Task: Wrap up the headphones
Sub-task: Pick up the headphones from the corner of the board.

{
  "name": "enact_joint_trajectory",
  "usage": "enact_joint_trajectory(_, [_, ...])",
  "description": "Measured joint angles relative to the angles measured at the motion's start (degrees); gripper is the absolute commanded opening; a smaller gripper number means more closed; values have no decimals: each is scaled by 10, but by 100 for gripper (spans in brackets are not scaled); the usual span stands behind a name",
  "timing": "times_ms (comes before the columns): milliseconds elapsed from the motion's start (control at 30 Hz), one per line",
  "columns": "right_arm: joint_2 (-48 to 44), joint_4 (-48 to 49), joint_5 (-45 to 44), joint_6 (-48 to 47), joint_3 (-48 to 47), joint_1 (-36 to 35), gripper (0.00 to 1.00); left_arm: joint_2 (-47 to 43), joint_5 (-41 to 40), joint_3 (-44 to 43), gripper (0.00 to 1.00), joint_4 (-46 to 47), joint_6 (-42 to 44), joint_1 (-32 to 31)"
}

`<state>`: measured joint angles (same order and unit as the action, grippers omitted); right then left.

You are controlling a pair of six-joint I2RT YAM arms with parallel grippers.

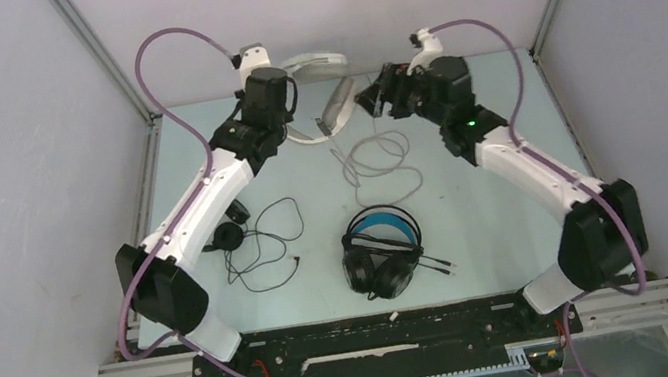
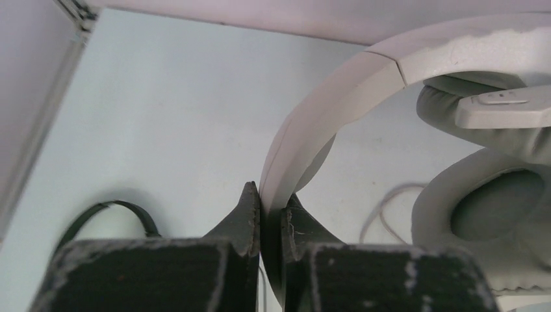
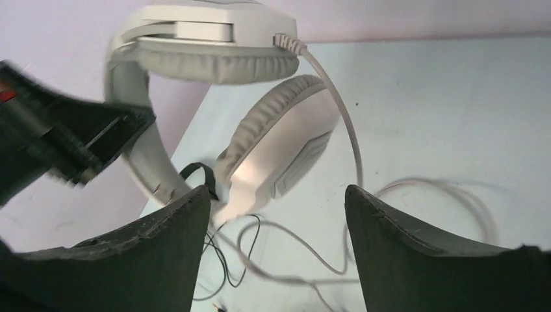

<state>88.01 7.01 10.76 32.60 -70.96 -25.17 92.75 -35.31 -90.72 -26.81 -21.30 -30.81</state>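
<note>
The white-grey over-ear headphones [image 1: 334, 107] are held up at the back of the table. My left gripper [image 1: 297, 121] is shut on their headband [image 2: 338, 91]; the fingertips [image 2: 250, 208] pinch the band from both sides. My right gripper [image 1: 373, 99] is open and empty, just right of the ear cups [image 3: 286, 143]. Their grey cord [image 1: 383, 163] hangs down and lies in loops on the table, and it shows between my right fingers [image 3: 354, 149]. The bulky black headphones with a blue-lined headband [image 1: 381, 248] lie at the near centre. The small thin black headphones [image 1: 230, 233] lie under the left arm.
The thin black cord [image 1: 269, 249] of the small pair sprawls in loops left of centre. A short black cord end [image 1: 438, 263] sticks out right of the bulky pair. The enclosure walls [image 1: 28, 196] close in on the table at the back and both sides.
</note>
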Motion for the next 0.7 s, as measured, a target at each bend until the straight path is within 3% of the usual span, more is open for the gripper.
enact_joint_trajectory(333, [-182, -19, 137, -135, 30, 83, 79, -14, -19, -17, 0, 59, 144, 13])
enact_joint_trajectory(700, [-174, 3, 220, -181, 45, 83, 74, -88, 39, 0, 0, 188, 286, 13])
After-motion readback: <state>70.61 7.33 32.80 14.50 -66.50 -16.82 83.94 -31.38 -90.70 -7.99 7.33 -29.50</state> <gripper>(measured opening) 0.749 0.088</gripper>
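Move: The left gripper already holds the white headphones by the headband, their middle about 9 cm to its right, 2 cm ahead and roughly level. From the open right gripper they lie some 8 cm left and 2 cm ahead, slightly higher. Their cable coil is on the board about 3 cm to the right gripper's right, 5 cm back and 27 cm below it; the blue-band headphones lie straight behind the right gripper, about 27 cm back and equally low. Keep the left fingers shut on the white headband and lift it about 13 cm, easing slightly left at first, while the wrist tips up some 20 degrees and rolls its left side upward. Meanwhile draw the open, empty right gripper up, back and to its right, away from the headphones, tipping it upward and turning it a little counter-clockwise. ##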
